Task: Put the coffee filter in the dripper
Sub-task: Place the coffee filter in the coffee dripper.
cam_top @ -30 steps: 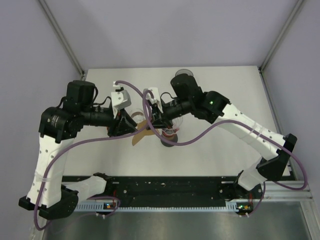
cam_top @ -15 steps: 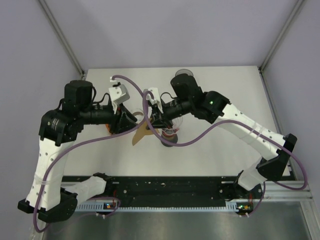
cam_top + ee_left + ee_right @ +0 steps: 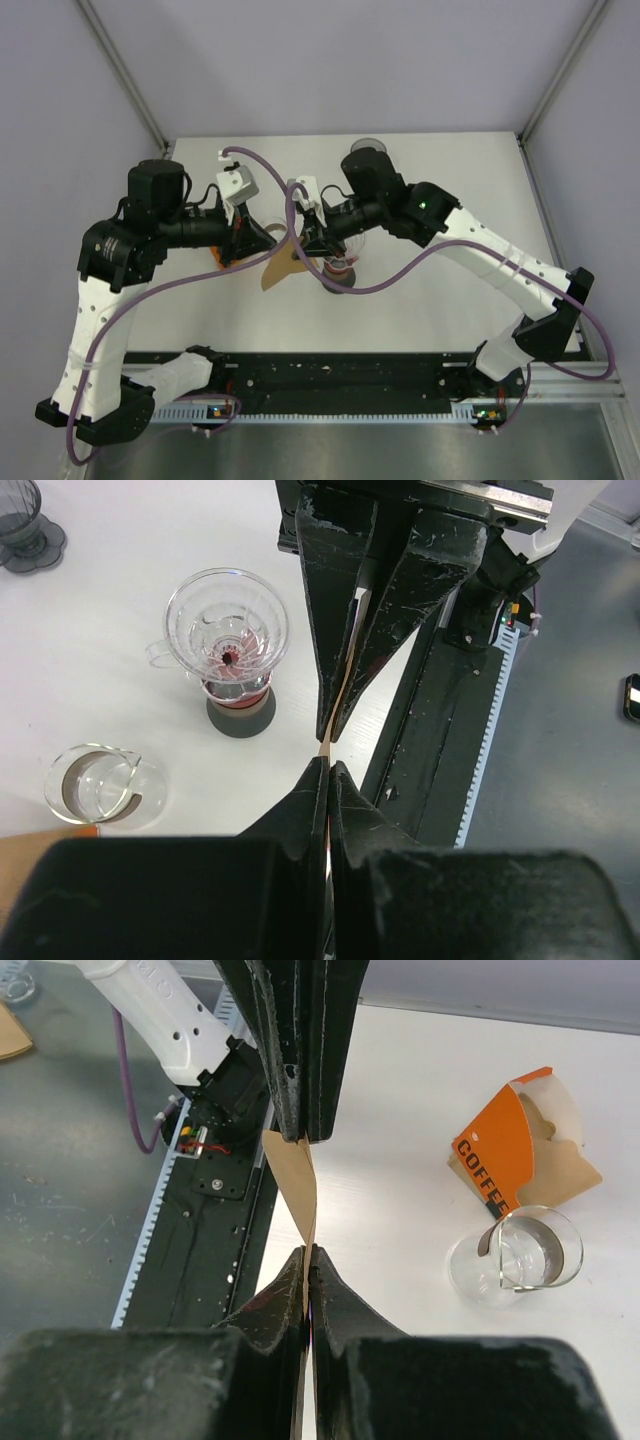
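The brown paper coffee filter (image 3: 278,270) hangs above the table between both grippers. My left gripper (image 3: 328,768) is shut on one edge of it, and the filter (image 3: 340,695) runs edge-on up to the right gripper's fingers (image 3: 400,590). My right gripper (image 3: 307,1252) is shut on the opposite edge of the filter (image 3: 292,1180). In the top view the left gripper (image 3: 268,243) and right gripper (image 3: 303,243) face each other closely. The clear glass dripper (image 3: 228,630) sits empty on a stand with a red collar, just right of the grippers and partly under the right arm (image 3: 342,268).
An orange coffee-filter box (image 3: 520,1150) lies on the table with a small clear glass cup (image 3: 515,1255) beside it. A dark glass piece (image 3: 22,525) stands near the back edge. The black base rail (image 3: 340,378) runs along the near edge.
My left gripper has closed on the filter's edge; its jaws stood apart before. The right gripper kept its pinch, and the filter shifted slightly.
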You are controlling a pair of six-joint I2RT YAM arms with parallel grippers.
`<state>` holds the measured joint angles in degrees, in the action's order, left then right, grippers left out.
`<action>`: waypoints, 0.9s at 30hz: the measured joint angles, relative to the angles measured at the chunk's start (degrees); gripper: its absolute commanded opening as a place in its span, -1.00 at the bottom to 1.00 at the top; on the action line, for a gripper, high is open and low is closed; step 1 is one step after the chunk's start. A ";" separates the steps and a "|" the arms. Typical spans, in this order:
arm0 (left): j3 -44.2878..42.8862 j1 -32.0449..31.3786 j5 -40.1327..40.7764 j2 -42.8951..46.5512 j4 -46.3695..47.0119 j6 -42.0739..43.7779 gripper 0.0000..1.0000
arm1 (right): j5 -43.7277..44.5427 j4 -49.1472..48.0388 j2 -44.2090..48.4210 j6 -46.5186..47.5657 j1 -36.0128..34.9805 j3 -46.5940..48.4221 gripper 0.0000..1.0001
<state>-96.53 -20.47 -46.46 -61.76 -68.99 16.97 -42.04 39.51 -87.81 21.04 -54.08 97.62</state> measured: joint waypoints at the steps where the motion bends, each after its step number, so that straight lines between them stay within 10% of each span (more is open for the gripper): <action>1: 0.00 0.00 -0.02 0.00 0.02 -0.15 -1.00 | -0.09 0.00 0.00 0.00 0.00 -0.02 -1.00; 20: 0.87 -0.02 0.70 -0.28 0.11 -0.87 -0.98 | -0.79 0.09 -0.02 0.85 0.00 -0.02 -1.00; 24: 0.83 0.00 1.05 -0.55 0.26 -1.77 -0.08 | -0.76 0.42 0.00 1.01 0.00 -0.02 -1.00; 27: 0.61 0.00 1.07 -0.52 0.31 -2.34 -0.12 | -0.79 0.42 0.00 1.11 0.00 -0.02 -1.00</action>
<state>-95.92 -20.47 -45.39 -62.28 -68.69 14.63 -42.83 39.92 -87.81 22.15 -54.08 97.60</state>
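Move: Just off the left fingertips, the coffee filter has its middle about 3 cm back, 2 cm right and 4 cm below the left hand; from the right hand, which holds it, the middle is about 3 cm back, 2 cm left and level. From the left hand, the dripper stands some 10 cm ahead, 11 cm right and 18 cm down. The beaker is about 15 cm ahead, 2 cm left and 26 cm below the left hand. Squeezing shut the last bit on the edge of the filter, the left fingers keep their pinch while the hand stays almost in place, easing only about half a centimetre down and forward. They then open to nearly half their range and let go of the paper. The right hand holds still, keeping its closed grip on the filter. ##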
